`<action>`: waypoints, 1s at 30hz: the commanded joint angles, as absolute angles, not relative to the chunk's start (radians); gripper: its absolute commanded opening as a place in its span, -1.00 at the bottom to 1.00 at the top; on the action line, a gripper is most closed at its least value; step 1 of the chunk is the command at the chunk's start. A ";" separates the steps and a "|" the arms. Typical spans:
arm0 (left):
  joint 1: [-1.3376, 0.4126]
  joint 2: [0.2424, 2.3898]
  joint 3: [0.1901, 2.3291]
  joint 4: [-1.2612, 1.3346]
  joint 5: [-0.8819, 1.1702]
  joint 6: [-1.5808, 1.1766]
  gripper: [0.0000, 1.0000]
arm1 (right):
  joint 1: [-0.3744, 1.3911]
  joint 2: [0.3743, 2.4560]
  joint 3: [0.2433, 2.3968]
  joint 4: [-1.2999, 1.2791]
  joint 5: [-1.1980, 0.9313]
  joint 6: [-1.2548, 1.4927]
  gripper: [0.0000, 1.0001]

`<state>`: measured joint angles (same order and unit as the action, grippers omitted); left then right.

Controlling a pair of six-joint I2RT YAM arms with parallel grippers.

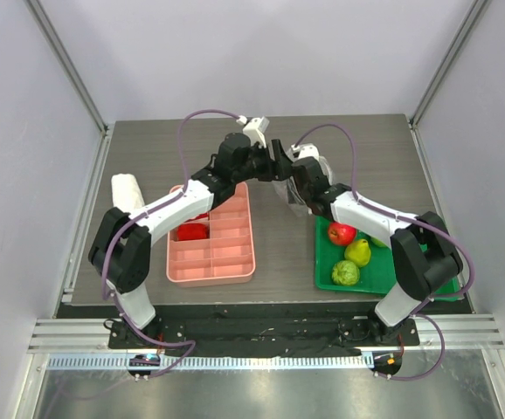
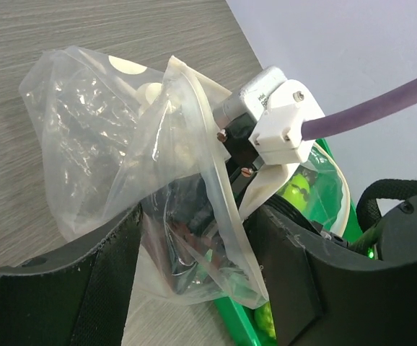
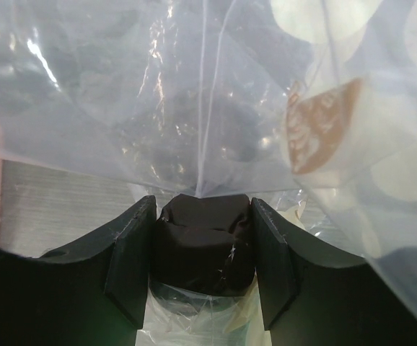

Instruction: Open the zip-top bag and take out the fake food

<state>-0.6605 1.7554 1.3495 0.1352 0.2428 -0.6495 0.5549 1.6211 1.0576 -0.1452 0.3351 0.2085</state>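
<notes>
The zip-top bag hangs clear and crumpled in the air between my two grippers, and a dark lump shows inside it. In the left wrist view the bag droops between my left gripper's wide-apart fingers. My right gripper is buried in the bag's film, with its pads against a dark lump wrapped in that film. The red apple, yellow-green pear and bumpy green fruit lie in the green tray. In the top view the left gripper and right gripper almost meet.
A pink divided tray with red pieces stands left of centre under the left arm. A white roll lies at the table's left edge. The green tray's rim shows just under the bag in the left wrist view.
</notes>
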 commanded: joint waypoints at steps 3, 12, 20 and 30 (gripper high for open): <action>-0.658 1.756 1.405 0.123 0.195 -0.624 0.04 | 0.581 1.594 1.057 -0.110 0.403 0.184 -0.97; -0.649 1.793 1.402 0.041 0.068 -0.534 -1.00 | 0.580 1.692 1.077 -0.109 0.387 0.207 -0.84; -0.649 1.824 1.339 0.051 0.043 -0.523 -1.00 | 0.548 1.773 1.100 -0.117 0.304 0.305 -0.05; -0.649 1.830 1.301 0.080 0.068 -0.532 -1.00 | 0.540 1.724 1.112 -0.216 0.259 0.313 0.65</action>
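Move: Between the left hand's open fingers runs the bag's rim, not yet pinched; the dark food lies about 12 cm below that hand, some 3 cm to its right and 1 cm ahead. The right hand, inside the bag, still grips that food, with the table about 9 cm straight below. From the right hand, the red apple lies 13 cm back, 7 cm right and 7 cm lower; the pink bin 14 cm back, 25 cm left and 8 cm lower. Shutting fully on the bag's rim, the left hand pinches it, then carries it down about 8 cm and also some 3 cm left, away from the right arm, rolling about 15 degrees so its left side rises. The right hand sinks some 6 cm towards the table with the dark food, tips about 10 degrees further down, then opens its fingers off it. ##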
